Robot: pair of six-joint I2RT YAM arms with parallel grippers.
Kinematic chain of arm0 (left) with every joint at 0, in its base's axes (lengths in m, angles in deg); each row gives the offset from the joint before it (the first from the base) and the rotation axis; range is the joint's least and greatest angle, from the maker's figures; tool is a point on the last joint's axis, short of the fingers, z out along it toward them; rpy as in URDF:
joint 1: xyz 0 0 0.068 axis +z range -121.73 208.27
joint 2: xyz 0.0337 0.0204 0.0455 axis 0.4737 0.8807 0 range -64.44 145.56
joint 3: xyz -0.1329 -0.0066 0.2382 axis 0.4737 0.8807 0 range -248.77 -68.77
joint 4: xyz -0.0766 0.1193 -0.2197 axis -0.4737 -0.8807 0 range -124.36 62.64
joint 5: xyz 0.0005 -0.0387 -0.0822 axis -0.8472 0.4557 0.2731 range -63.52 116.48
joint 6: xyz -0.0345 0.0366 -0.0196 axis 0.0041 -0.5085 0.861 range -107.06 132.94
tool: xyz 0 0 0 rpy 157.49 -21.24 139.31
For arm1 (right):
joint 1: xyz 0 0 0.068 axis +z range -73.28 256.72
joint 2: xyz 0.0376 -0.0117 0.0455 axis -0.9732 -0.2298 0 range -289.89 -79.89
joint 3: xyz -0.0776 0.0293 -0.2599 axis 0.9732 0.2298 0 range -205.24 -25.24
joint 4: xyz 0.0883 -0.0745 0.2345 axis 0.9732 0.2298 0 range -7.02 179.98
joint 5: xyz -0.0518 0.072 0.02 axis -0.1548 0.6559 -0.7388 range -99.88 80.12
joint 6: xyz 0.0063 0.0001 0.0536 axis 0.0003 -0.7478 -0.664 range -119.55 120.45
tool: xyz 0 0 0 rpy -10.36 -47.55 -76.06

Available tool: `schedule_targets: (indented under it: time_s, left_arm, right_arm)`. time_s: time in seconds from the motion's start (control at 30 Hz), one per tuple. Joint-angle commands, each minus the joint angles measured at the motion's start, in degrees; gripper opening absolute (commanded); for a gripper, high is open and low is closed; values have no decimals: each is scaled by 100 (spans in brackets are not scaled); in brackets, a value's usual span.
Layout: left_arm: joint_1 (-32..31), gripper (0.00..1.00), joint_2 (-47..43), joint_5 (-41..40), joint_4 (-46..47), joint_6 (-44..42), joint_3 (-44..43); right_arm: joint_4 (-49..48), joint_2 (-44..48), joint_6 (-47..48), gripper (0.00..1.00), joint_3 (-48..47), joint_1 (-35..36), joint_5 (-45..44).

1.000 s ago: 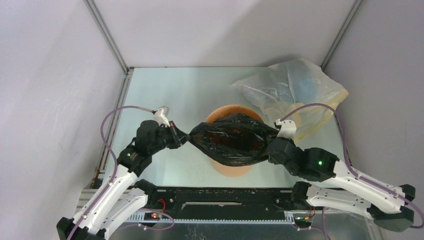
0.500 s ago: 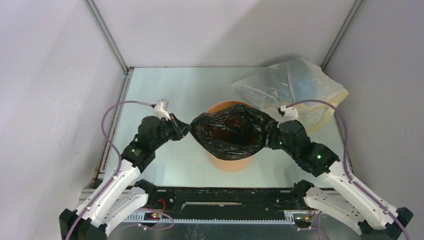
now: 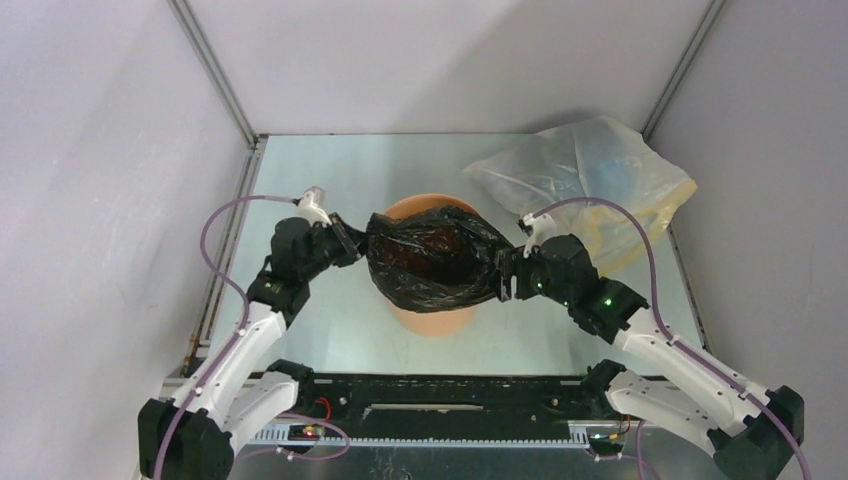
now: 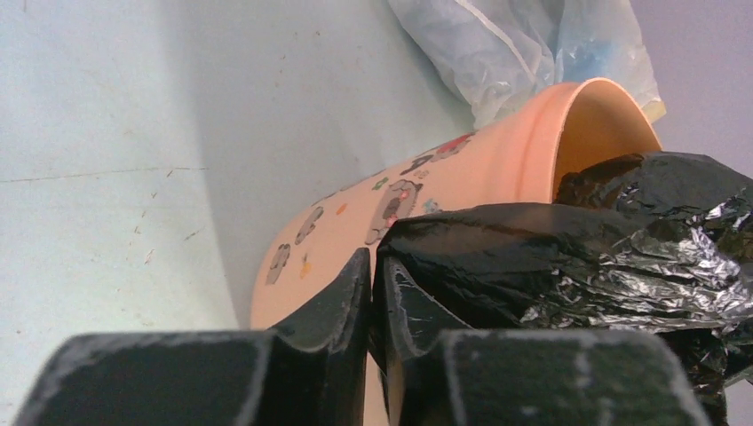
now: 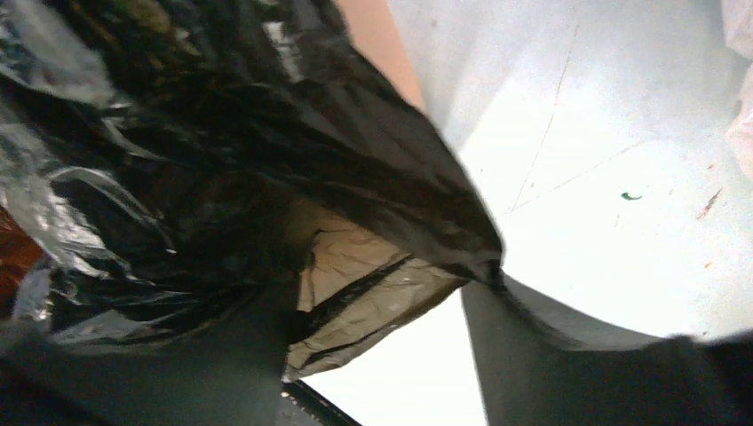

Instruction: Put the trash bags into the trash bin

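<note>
The black trash bag lies bunched over the mouth of the orange trash bin, hiding most of the opening. My left gripper is at the bag's left end. In the left wrist view its jaws stand a thin slit apart with the bag's edge at the tips; whether the film is still pinched I cannot tell. At the bag's right end, my right gripper is open. In the right wrist view its fingers are far apart and the bag film drapes against one fingertip.
A larger translucent yellowish plastic bag lies at the back right of the table, just behind the bin and also seen in the left wrist view. The enclosure's walls close in the left, right and back.
Both grippers moved toward the back, the right one also inward. The bag, stretched taut before, now sags bunched over the bin. The right jaws have spread wide and the left jaws have parted slightly.
</note>
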Motion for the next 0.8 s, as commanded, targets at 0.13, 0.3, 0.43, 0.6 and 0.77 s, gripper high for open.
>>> schedule_targets:
  time_s: [0.13, 0.3, 0.43, 0.6, 0.77]
  left_arm:
    - [102, 40, -659, -153, -416, -155, -84]
    - [103, 61, -1096, -538, -1017, -292, -231]
    - [103, 66, -1330, -740, -1327, -373, -384]
    - [103, 67, -1537, -1092, -1851, -639, -762]
    - [103, 82, -1443, -1531, -2609, -793, -1269]
  right_arm:
    - [20, 723, 248, 86, -90, -206, 34]
    - [412, 1218, 585, 89, -276, -221, 211]
    - [450, 1224, 800, 86, -553, -225, 480]
    - [604, 861, 991, 82, -1072, -230, 221]
    - [721, 651, 1270, 97, -1466, -234, -132]
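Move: Just off the left fingertips, the black trash bag's mouth is centred roughly 14 cm to the right and 2 cm back, slightly below; the trash bin under it stands about 13 cm right and 1 cm ahead. From the right hand, the bag's middle is some 12 cm left and 4 cm ahead, the bin 13 cm left and 7 cm ahead, and the clear bag roughly 23 cm ahead and 21 cm right, low on the table. Letting go of the bag's left corner, the left fingers spread from nearly shut to wide while the hand backs off up and to the left, about 5 cm each way, also drawing back a little. The right hand, already half open, opens wider and rises some 9 cm off the bag's right edge, its fingers tipping up about 15 degrees. ##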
